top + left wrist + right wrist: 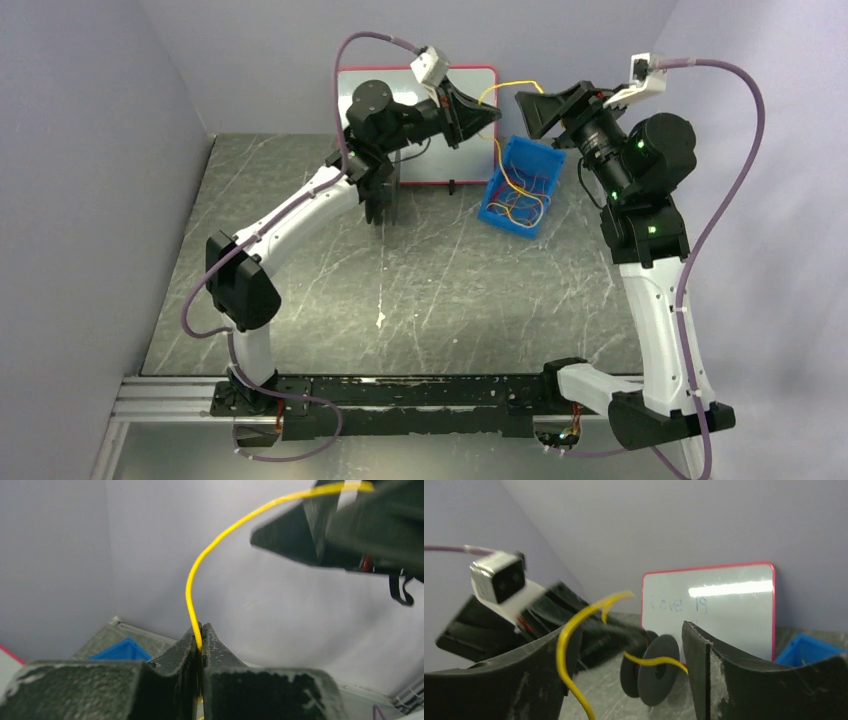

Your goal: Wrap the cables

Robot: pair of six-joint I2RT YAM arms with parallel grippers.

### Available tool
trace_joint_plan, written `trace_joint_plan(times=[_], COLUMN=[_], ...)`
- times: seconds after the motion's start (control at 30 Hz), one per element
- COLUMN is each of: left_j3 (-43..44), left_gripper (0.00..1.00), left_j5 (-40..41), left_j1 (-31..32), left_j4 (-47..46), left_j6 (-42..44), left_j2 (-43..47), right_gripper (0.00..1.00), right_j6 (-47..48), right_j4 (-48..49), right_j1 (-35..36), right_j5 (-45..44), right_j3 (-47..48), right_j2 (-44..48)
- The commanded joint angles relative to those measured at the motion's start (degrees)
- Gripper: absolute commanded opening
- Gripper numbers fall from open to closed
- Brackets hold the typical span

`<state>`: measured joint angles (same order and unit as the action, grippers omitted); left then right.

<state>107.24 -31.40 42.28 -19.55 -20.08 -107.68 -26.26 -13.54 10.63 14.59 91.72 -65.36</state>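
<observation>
A yellow cable point(210, 545) rises from between the pressed-together fingers of my left gripper point(201, 639), which is shut on it, and arcs up toward the right gripper's black fingers point(345, 525). From above, my left gripper point(492, 114) and right gripper point(526, 106) nearly meet tip to tip above the table's far edge, the cable point(505, 88) bridging them. My right gripper point(629, 645) is open, and the yellow cable point(565, 645) loops loose between its fingers. More yellow and red-orange cables point(520, 205) lie coiled in a blue bin point(541, 157).
A black two-disc spool point(659, 672) stands on the table beyond the right fingers, a strand of yellow cable running across it. A red-framed whiteboard point(410, 85) leans on the back wall. The mauve arm hoses point(745, 150) loop at both sides.
</observation>
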Motion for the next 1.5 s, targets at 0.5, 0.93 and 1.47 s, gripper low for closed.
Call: trace_joint_plan(times=[0.5,0.93,1.47], left_j3=[7.3,10.67,11.85], left_gripper=[0.07,0.07,0.07], left_j5=[-5.45,-1.79,3.34], left_j1=[-12.46,-12.93,-13.28], left_j4=[9.78,17.94,24.7], left_j6=[-1.55,1.68,2.33], left_j2=[4.71,6.19,8.76], right_gripper=[0.97,0.97,0.94], right_j6=[1.43,-2.22,4.53], right_j4=[-5.04,14.75,36.08], right_j1=[0.14,0.36,7.21], right_j5=[-5.05,-11.23,-24.08], right_j3=[-33.03,-51.33,-51.09], right_j2=[15.57,5.88,-9.23])
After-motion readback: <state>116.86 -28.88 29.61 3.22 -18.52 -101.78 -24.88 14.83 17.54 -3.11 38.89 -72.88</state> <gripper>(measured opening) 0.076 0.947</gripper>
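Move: My left hand pinches the yellow cable. Its hanging stretch lies roughly 12 cm ahead of my right hand, about level sideways and some 33 below, running down into the blue box, about 19 ahead, 8 right and 50 below. From my left hand the spool stands about 15 cm ahead, 20 left and 38 below, the box some 18 ahead, 13 right and 43 below. My right hand, already opening, clears the cable's free end and drops about 37 cm, then eases forward beside the box towards the cable's lower stretch, fingertips tipping down some 30 degrees, fingers spreading wider. Meanwhile my left hand keeps its pinch and draws the cable left about 11 cm, also forward and a little up, towards above the spool. ##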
